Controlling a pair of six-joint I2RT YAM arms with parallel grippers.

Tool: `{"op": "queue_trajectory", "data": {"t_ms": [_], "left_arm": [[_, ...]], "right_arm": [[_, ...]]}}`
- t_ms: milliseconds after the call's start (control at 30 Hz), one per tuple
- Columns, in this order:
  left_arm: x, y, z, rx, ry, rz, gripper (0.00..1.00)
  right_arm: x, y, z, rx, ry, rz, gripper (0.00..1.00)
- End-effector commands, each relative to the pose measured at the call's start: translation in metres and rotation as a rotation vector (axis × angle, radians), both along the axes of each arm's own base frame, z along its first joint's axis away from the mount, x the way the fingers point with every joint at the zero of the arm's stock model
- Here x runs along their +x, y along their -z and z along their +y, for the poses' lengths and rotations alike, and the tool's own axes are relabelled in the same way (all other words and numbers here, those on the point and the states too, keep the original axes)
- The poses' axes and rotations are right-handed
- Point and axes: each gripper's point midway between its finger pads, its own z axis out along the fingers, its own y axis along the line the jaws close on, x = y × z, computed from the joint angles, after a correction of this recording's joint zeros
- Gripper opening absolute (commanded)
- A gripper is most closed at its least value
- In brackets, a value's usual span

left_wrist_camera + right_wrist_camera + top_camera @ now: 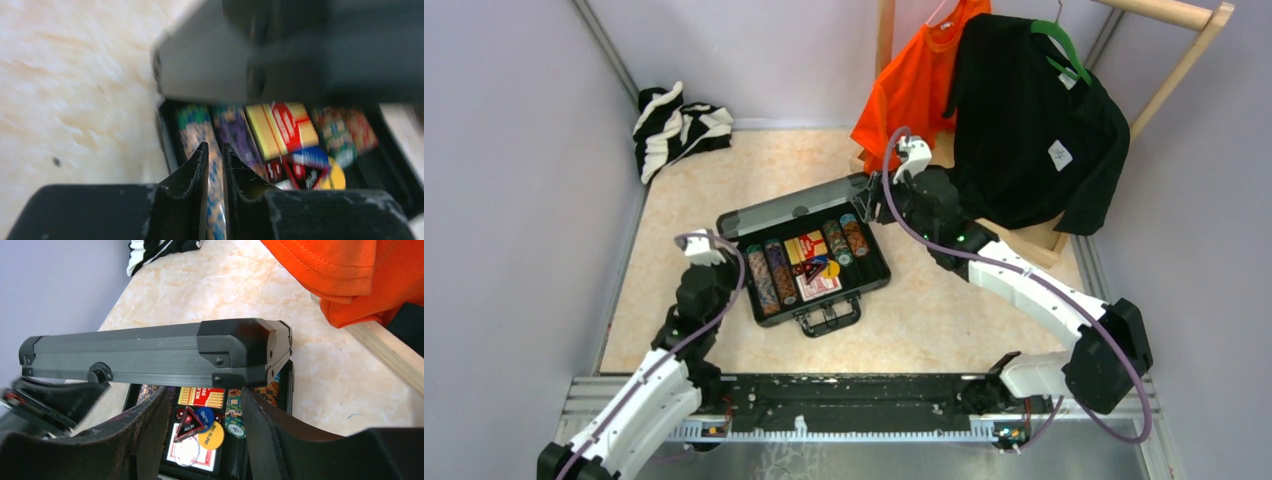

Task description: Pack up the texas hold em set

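The black briefcase [879,262] lies open mid-table with its lid [794,208] half raised at the back. Inside are rows of poker chips [764,280], a red card deck [819,285], a black-red triangle [192,424], and a blue disc [204,415] and a yellow disc [212,434]. My right gripper [886,192] is at the lid's right corner. In the right wrist view it [202,390] is part open, with the fingertips up against the lid's [150,357] lower edge. My left gripper [215,147] hovers just left of the briefcase, by the lid's left end, parted by a narrow slit and holding nothing.
A black-and-white striped cloth [674,125] lies in the back left corner. An orange shirt [919,85] and a black shirt [1034,130] hang on a wooden rack [1164,12] at the back right, close behind the right arm. Grey walls enclose the table.
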Motion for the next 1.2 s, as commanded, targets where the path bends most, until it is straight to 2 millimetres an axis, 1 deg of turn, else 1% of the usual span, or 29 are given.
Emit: {"op": "queue_trajectory", "data": {"t_ms": [0,33,100,133,200,300,367,433,500,567,667,700,733,767,867,967,1000,1033,1100,1133,1167], "left_arm": [[-0.031,0.041,-0.038,-0.082,0.22,0.096,0.19],[-0.035,0.043,-0.042,-0.1,0.242,0.097,0.18],[-0.044,0.046,-0.052,-0.156,0.297,0.106,0.18],[-0.051,0.047,-0.062,-0.187,0.354,0.11,0.2],[-0.062,0.047,-0.075,-0.237,0.432,0.104,0.26],[-0.078,0.052,-0.089,-0.273,0.534,0.123,0.3],[-0.09,0.048,-0.103,-0.296,0.635,0.112,0.32],[-0.106,0.036,-0.118,-0.336,0.76,0.095,0.35],[-0.124,0.019,-0.133,-0.386,0.897,0.066,0.41],[-0.139,0.001,-0.144,-0.431,1.009,0.039,0.46],[-0.16,-0.022,-0.157,-0.48,1.159,0.037,0.49],[-0.165,-0.025,-0.16,-0.493,1.198,0.071,0.5],[-0.17,-0.027,-0.163,-0.497,1.229,0.136,0.49],[-0.17,-0.029,-0.164,-0.484,1.229,0.188,0.49],[-0.18,-0.037,-0.169,-0.438,1.275,0.254,0.48],[-0.193,-0.065,-0.168,-0.413,1.346,0.218,0.52],[-0.194,-0.081,-0.166,-0.397,1.349,0.175,0.53],[-0.191,-0.091,-0.165,-0.385,1.329,0.146,0.54],[-0.176,-0.113,-0.162,-0.37,1.249,0.07,0.57],[-0.162,-0.12,-0.159,-0.364,1.169,0.039,0.68],[-0.146,-0.121,-0.156,-0.365,1.082,0.024,0.79]], "right_arm": [[-0.007,-0.041,0.002,0.083,-0.015,-0.079,0.55],[-0.009,-0.045,0.002,0.092,-0.014,-0.084,0.55],[-0.011,-0.055,0.002,0.112,-0.019,-0.1,0.55],[-0.013,-0.059,0.003,0.117,-0.023,-0.106,0.55],[-0.013,-0.062,0.005,0.119,-0.03,-0.108,0.55],[-0.017,-0.066,0.006,0.133,-0.032,-0.102,0.55],[-0.027,-0.079,0.005,0.176,-0.045,-0.128,0.55],[-0.036,-0.092,0.004,0.21,-0.062,-0.158,0.55],[-0.035,-0.089,0.003,0.19,-0.059,-0.155,0.55],[-0.029,-0.079,0.002,0.16,-0.035,-0.139,0.55],[-0.024,-0.063,0.006,0.148,-0.028,-0.112,0.55],[-0.023,-0.059,0.008,0.147,-0.031,-0.104,0.55],[-0.022,-0.057,0.011,0.148,-0.036,-0.098,0.55],[-0.021,-0.055,0.012,0.145,-0.038,-0.095,0.55],[-0.018,-0.048,0.014,0.135,-0.033,-0.083,0.55],[-0.015,-0.045,0.014,0.13,-0.024,-0.081,0.56],[-0.013,-0.044,0.014,0.127,-0.014,-0.079,0.56],[-0.011,-0.043,0.014,0.122,-0.009,-0.079,0.56],[-0.009,-0.039,0.014,0.114,-0.001,-0.074,0.56],[-0.008,-0.036,0.014,0.111,0.002,-0.069,0.56],[-0.009,-0.034,0.014,0.107,0.001,-0.063,0.57]]}}
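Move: The open poker case has its middle about 20 cm to the left hand's right, 3 cm back and 12 cm below it; its handle is roughly 22 cm right, 13 cm back and 13 cm below. The half-lowered lid's free edge has its middle some 14 cm right, 5 cm ahead and slightly higher, about 3 cm. From the right hand, the case's middle lies about 12 cm left, 8 cm back and 23 cm below. No longer pinching the lid, the left hand swings back and to the right around the case's near-left corner, some 17 cm each way, first dipping about 5 cm, then climbing well above its starting height. The wrist yaws about 70 degrees clockwise as the fingers open wider. The right hand, fingers open, rises and backs off slightly, then sinks partway again. ##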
